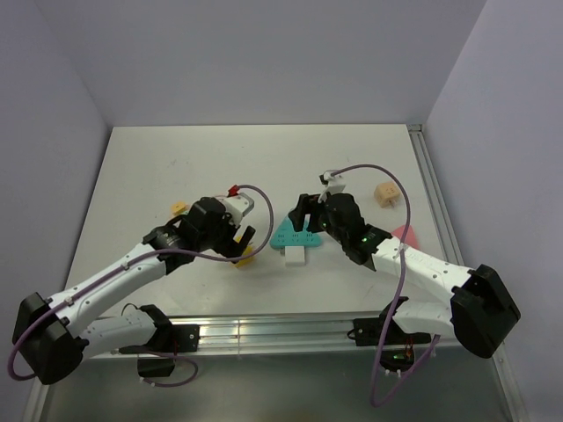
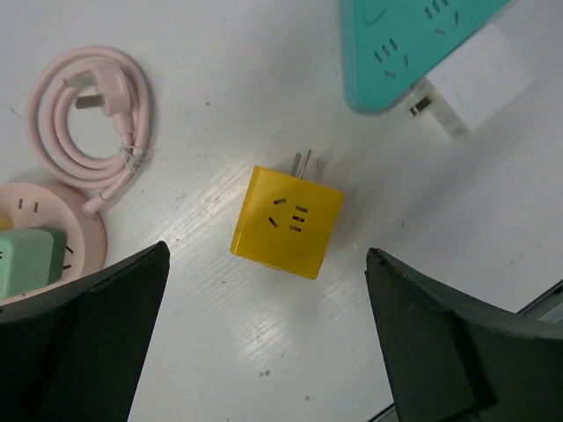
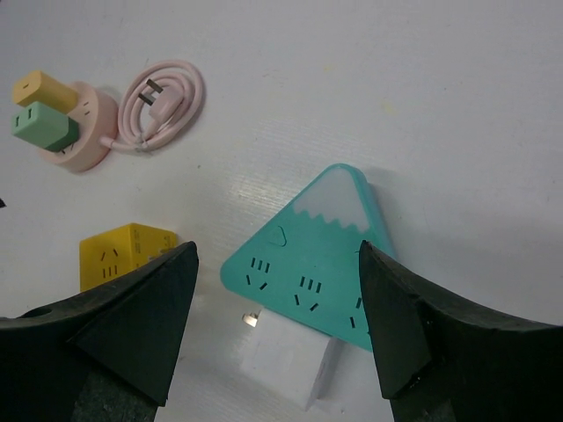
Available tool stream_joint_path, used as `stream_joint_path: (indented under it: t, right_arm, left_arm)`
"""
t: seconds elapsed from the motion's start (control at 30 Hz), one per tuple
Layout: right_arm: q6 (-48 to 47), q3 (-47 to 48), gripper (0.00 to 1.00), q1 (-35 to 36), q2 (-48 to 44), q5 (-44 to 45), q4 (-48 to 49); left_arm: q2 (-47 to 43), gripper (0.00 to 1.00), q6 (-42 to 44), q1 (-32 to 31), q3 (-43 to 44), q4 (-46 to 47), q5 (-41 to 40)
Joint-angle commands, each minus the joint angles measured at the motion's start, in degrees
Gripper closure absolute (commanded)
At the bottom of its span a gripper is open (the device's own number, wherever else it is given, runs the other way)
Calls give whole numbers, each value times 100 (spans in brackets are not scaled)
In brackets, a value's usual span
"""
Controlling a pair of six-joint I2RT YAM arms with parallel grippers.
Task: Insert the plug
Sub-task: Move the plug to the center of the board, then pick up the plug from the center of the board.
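A mint-green block is seated on a round pink socket base (image 3: 86, 145), next to an orange-yellow block (image 3: 46, 90). It also shows at the left edge of the left wrist view (image 2: 28, 264). My left gripper (image 2: 266, 252) is open above the plug, a yellow cube (image 2: 288, 221) with two prongs, touching nothing. My right gripper (image 3: 277, 251) hangs open over a teal triangular power strip (image 3: 321, 255). A white block (image 3: 286, 356) lies against the strip's near edge. Neither gripper holds anything.
A coiled pink cable (image 3: 163, 101) with a plug end lies beside the pink base. A tan block (image 1: 384, 193) and a pink piece (image 1: 406, 236) sit to the right of the right arm. The table's right rail (image 1: 431, 176) runs along the edge.
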Motion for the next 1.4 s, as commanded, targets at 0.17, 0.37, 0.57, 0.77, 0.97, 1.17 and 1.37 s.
stream_joint_path:
  t: [0.17, 0.37, 0.57, 0.77, 0.97, 1.17, 1.37]
  right_arm:
    - [71, -46, 20, -88, -192, 167, 335]
    - [98, -63, 20, -132, -201, 97, 335]
    - [115, -81, 20, -159, -201, 27, 361]
    - [133, -81, 20, -185, -166, -52, 396]
    - [150, -90, 20, -220, -166, -79, 396]
    - [150, -63, 20, -238, -130, -53, 353]
    - [159, -55, 20, -273, -61, -79, 344]
  left_arm:
    - [927, 1, 1047, 301, 131, -523, 688]
    - [1542, 0, 1092, 512, 237, -374, 715]
    - [1745, 0, 1154, 741, 307, -277, 1347]
    - [1894, 1, 1180, 811, 351, -154, 1391]
    - [2096, 2, 1198, 802, 412, -118, 1602]
    - [2580, 31, 1110, 811, 623, -267, 1603]
    - [2343, 67, 1092, 811, 527, -224, 1558]
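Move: Beneath the open left hand, about 11 cm down and practically straight below it, sits the yellow plug. From this hand the turquoise socket lies some 12 cm to the right and 6 cm ahead, the white plug about 12 cm right and level with it, and the pink cord coil roughly 6 cm left and 13 cm ahead. From the right hand the yellow plug is about 15 cm left, 6 cm back and 11 cm below. Sinking about 10 cm onto the yellow plug, the left hand swings out some 2.5 cm to its left on the way down and then comes back right. The wrist tips the fingers some 20 degrees steeper. The wide-open fingers straddle the plug and, over the last short dip, close from both sides to pinch its body. ##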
